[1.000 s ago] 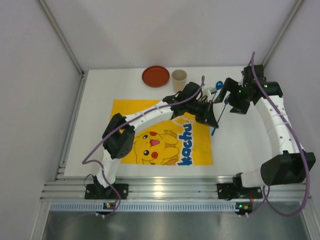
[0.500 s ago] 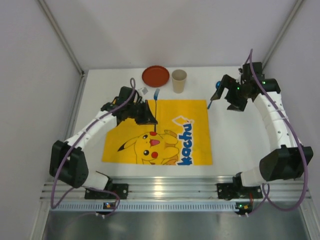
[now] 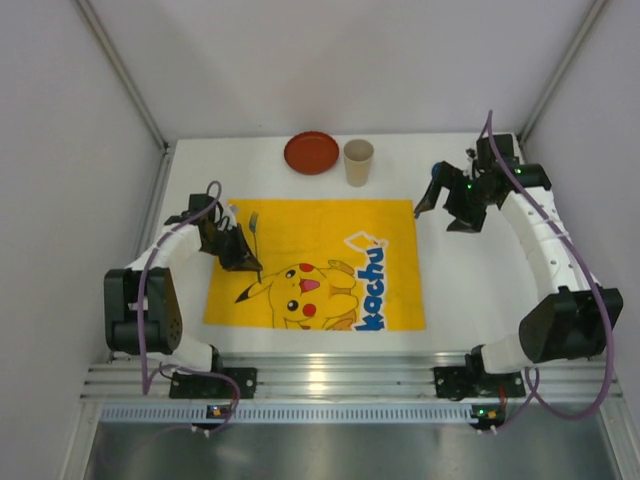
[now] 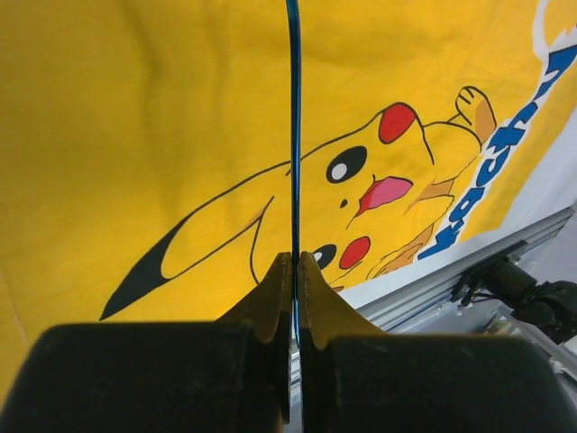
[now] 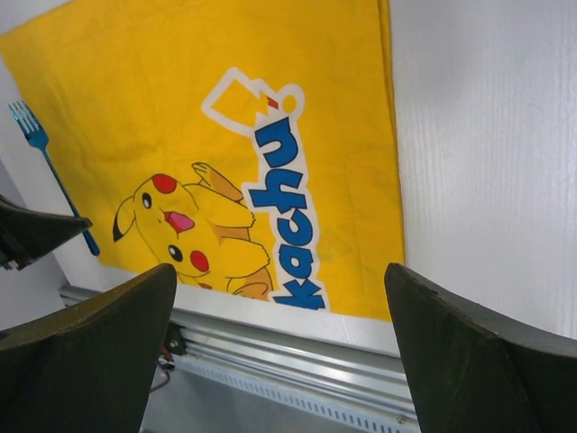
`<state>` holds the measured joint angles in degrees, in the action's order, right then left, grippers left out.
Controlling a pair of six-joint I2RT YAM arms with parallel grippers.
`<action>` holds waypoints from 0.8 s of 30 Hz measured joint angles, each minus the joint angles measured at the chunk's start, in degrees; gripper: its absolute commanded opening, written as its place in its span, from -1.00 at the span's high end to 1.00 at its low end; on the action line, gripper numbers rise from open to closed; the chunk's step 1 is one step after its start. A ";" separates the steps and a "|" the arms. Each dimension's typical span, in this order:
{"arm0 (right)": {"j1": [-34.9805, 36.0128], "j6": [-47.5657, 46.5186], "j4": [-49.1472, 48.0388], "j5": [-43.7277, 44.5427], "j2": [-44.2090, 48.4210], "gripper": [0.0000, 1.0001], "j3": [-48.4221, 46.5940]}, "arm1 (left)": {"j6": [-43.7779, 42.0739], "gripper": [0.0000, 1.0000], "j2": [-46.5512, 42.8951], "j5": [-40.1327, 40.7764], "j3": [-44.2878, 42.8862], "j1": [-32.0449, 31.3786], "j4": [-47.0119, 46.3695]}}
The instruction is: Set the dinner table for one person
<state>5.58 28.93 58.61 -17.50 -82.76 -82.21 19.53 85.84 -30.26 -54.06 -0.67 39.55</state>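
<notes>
The white dinner table (image 3: 480, 290) carries a yellow Pikachu mat (image 3: 330, 240). My left gripper (image 3: 246, 260) is shut on the handle end of a blue fork (image 3: 253, 220) over the mat's left part, tines pointing to the far side. In the left wrist view the fork (image 4: 293, 135) shows edge-on as a thin blue line running out from between the closed fingers (image 4: 315, 298). The right wrist view also shows the fork (image 5: 50, 162) by the mat's left edge. My right gripper (image 3: 445, 203) is open and empty above the bare table, right of the mat's far right corner (image 5: 279, 271).
A red plate (image 3: 311, 152) and a beige paper cup (image 3: 358, 161) stand at the table's far edge, behind the mat. The aluminium rail (image 3: 330, 380) runs along the near edge. White walls close in on both sides.
My left arm has swung the fork from the mat's right edge to its left side, nearer the front. My right gripper has shifted slightly and stays open.
</notes>
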 measured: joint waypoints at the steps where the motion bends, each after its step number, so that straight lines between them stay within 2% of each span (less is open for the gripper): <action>1: 0.22 0.00 -0.04 -0.11 0.00 -0.99 0.26 | -0.31 1.00 0.98 -0.92 0.00 1.27 0.04; 11: 1.03 -0.42 -0.72 -0.44 0.00 -1.00 2.01 | -1.36 1.00 7.10 -9.11 0.20 2.45 1.18; 12: 1.03 -0.42 -0.72 -0.42 0.00 -0.99 2.01 | -1.36 0.95 7.21 -9.29 0.26 2.71 1.51; 13: 1.03 -0.42 -0.72 -0.44 -0.02 -0.99 2.01 | -1.27 0.27 7.26 -9.33 0.31 3.21 2.05; 14: 1.03 -0.44 -0.74 -0.44 -0.02 -0.99 2.01 | -1.60 -0.01 7.28 -9.14 0.31 3.76 2.47; 15: 1.03 -0.44 -0.74 -0.44 -0.02 -1.00 2.01 | -1.60 -0.70 7.28 -8.85 0.20 4.42 3.10; 16: 1.03 -0.44 -0.74 -0.44 -0.02 -1.00 2.01 | -1.70 -0.96 7.28 -7.13 -0.24 5.14 4.66; 20: 1.03 -0.63 -0.74 -0.37 -0.13 -0.99 2.01 | -1.27 -0.97 7.30 4.48 -4.74 6.47 12.92; 24: 1.03 -0.87 -0.74 0.26 -0.26 -1.00 1.97 | -0.63 -0.97 5.97 13.68 -9.77 6.58 17.25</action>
<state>6.61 28.05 57.87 -17.23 -83.02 -80.25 18.90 91.81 -16.58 -63.83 5.91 56.80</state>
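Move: The left hand holds the fork low by its handle; the spot where the fork's middle is to lie, on the yellow cloth beside the Pikachu face, is about 3 cm ahead of the left hand and 3 cm below. The face is around 11 cm to that hand's right and 3 cm back, the cloth's left edge about 11 cm to its left, level with it, and the red plate 38 cm ahead and 11 cm right. From the right hand the spot is some 42 cm left, 2 cm back and 17 cm lower. The left hand, fingers still shut on the fork's handle, eases down and back by about 1.5 cm each towards the cloth, its fingertips first tilting a little farther to the right, then opens wide and lets go of the fork. It then draws off to the left by about 7 cm, away from the fork and towards the cloth's left edge, rising slightly at the last while the wrist swings back some 20 degrees so that the fingers point more nearly straight down. ##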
